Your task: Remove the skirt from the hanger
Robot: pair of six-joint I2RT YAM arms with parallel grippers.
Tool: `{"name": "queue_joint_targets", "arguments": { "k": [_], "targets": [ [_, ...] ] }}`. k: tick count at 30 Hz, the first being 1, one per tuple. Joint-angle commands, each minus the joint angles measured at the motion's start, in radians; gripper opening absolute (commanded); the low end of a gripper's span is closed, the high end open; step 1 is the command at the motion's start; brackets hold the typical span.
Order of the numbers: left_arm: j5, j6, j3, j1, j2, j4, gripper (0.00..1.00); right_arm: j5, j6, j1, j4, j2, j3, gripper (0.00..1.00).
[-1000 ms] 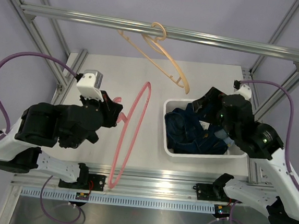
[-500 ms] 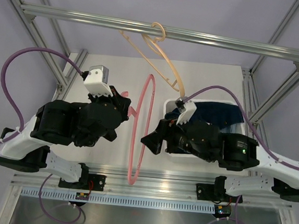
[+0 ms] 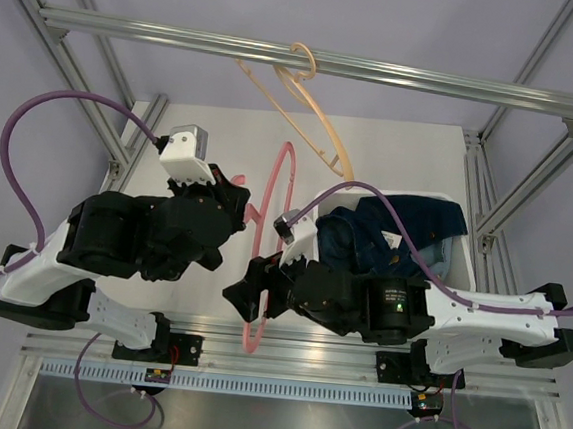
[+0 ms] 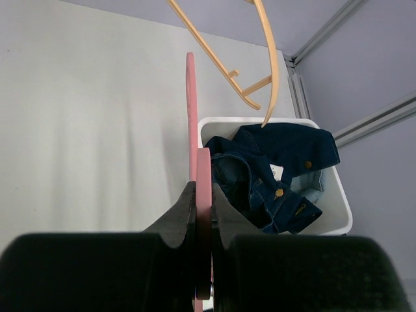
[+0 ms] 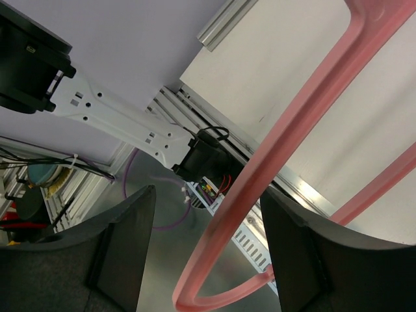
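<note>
The dark denim skirt (image 3: 395, 234) lies crumpled in the white bin (image 3: 461, 252), off the hanger; it also shows in the left wrist view (image 4: 260, 169). The bare pink hanger (image 3: 281, 174) stands on edge in the air over the table. My left gripper (image 3: 235, 202) is shut on it near its middle (image 4: 191, 97). My right gripper (image 3: 242, 296) is open by the hanger's lower end. In the right wrist view the pink bar (image 5: 305, 110) runs between its spread fingers (image 5: 123, 247) without touching them.
A beige hanger (image 3: 306, 106) hangs from the overhead aluminium rail (image 3: 429, 76), just above the pink one and the bin's far left corner. The bin (image 4: 338, 214) sits at the table's right. Frame posts stand at both back corners.
My right arm has swung left from over the bin to the pink hanger's lower end, uncovering the skirt in the bin. My left gripper rose slightly with the hanger, then held still.
</note>
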Motion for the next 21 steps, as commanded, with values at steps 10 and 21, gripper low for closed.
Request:
{"name": "queue_joint_targets", "arguments": {
  "k": [10,21],
  "targets": [
    [-0.044,-0.008,0.038,0.003,-0.034,-0.119,0.00,0.103,0.005,0.052,0.156,-0.038,-0.060,0.44],
    [0.019,0.070,-0.072,0.003,-0.143,-0.012,0.63,0.090,0.045,0.052,0.108,-0.075,-0.045,0.00]
  ]
}}
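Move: The pink hanger's near bar already runs between the right hand's open fingers, practically at the hand point. The basket with the skirt stands about 16 cm ahead, 27 cm to the right and 30 cm below; the wooden hanger hangs roughly 27 cm ahead, 6 cm right, about level. From the left hand, still gripping the pink hanger by its hook end, that bar lies some 11 cm back, 1 cm right and 8 cm lower. Right fingers pinch the pink hanger's bar; the left hand shifts some 3 cm left, slightly up, and opens. ##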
